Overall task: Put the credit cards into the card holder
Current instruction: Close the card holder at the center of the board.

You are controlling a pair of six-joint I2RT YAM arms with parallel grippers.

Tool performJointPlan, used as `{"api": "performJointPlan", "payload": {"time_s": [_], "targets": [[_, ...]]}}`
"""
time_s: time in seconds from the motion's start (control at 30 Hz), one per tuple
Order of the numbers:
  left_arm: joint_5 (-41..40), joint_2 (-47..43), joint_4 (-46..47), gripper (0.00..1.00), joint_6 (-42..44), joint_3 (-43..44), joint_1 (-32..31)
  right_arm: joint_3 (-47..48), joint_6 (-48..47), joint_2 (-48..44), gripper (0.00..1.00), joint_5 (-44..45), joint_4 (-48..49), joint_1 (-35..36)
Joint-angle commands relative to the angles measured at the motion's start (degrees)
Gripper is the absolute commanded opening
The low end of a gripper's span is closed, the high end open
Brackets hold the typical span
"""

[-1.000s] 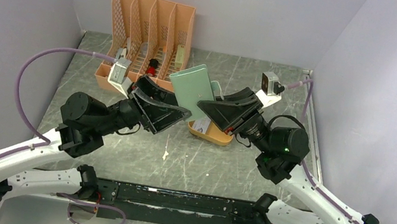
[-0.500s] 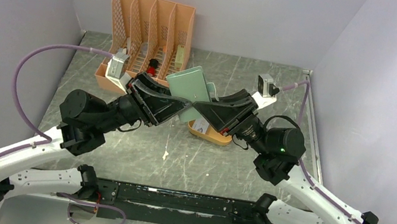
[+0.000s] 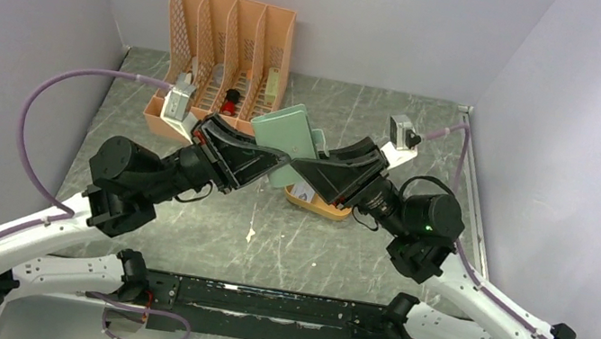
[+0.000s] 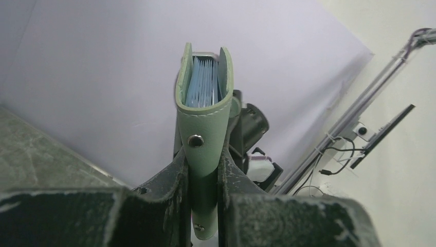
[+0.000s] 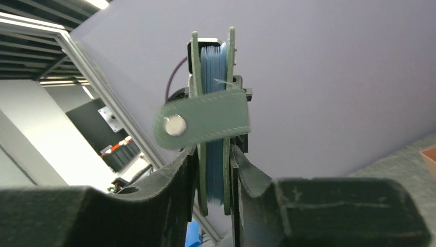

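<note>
The sage-green card holder (image 3: 287, 130) is held up above the table, folded shut, between both arms. My left gripper (image 3: 284, 160) is shut on its spine edge; in the left wrist view the card holder (image 4: 204, 128) stands between the fingers (image 4: 175, 180), its blue sleeves on top. My right gripper (image 3: 297, 163) is opening at the opposite edge; in the right wrist view the card holder (image 5: 213, 82) shows its snap tab (image 5: 203, 123) hanging loose across it. One pale credit card (image 3: 304, 192) lies in the mustard tray (image 3: 329, 208), mostly hidden under the right gripper.
A peach lattice desk organizer (image 3: 228, 40) stands at the back left, small items in its slots. The enclosure walls close in left, right and behind. A small pale scrap (image 3: 250, 234) lies on the marbled table (image 3: 268, 237).
My left gripper closed on the card holder's edge. The right gripper brought the card holder slightly down and left, and it tilted a little.
</note>
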Motion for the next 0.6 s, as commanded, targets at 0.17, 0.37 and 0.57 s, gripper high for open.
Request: {"api": "performJointPlan", "payload": {"time_s": [0.17,0.37,0.57], "targets": [[-11.84,-2.18,-29.83,0.05,3.90,10.21,0.06,15.28,-18.27,-4.17,0.50,6.15,-38.51,0.30],[-15.97,-1.04,-42.67,0.05,3.41,14.84,0.05,21.93,-23.12,-2.07,0.53,10.45,-53.17,0.34],[-15.79,-0.41,-44.94,0.05,4.12,16.73,0.07,22.84,-21.47,1.80,0.52,9.68,-52.70,0.30]]}}
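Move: Both grippers hold the card holder in the air: its middle lies about 1 cm ahead, 1 cm right and 1 cm above the left hand point, and some 2 cm ahead, 3 cm left and 1 cm above the right. Its loose strap sits roughly 3 cm ahead and 1 cm right of the right hand, 2 cm above. From that hand, the orange tray is about 25 cm ahead, 8 cm right and 47 cm below. Open the right gripper to release the card holder, then draw that hand right and forward, about 3 cm each, sinking slightly at the end while its raised fingers tip down and swing clockwise to point more forward. Keep the left fingers shut on the holder and carry it down about 5 cm, also forward and left, lowering its fingertips and turning them counter-clockwise. ##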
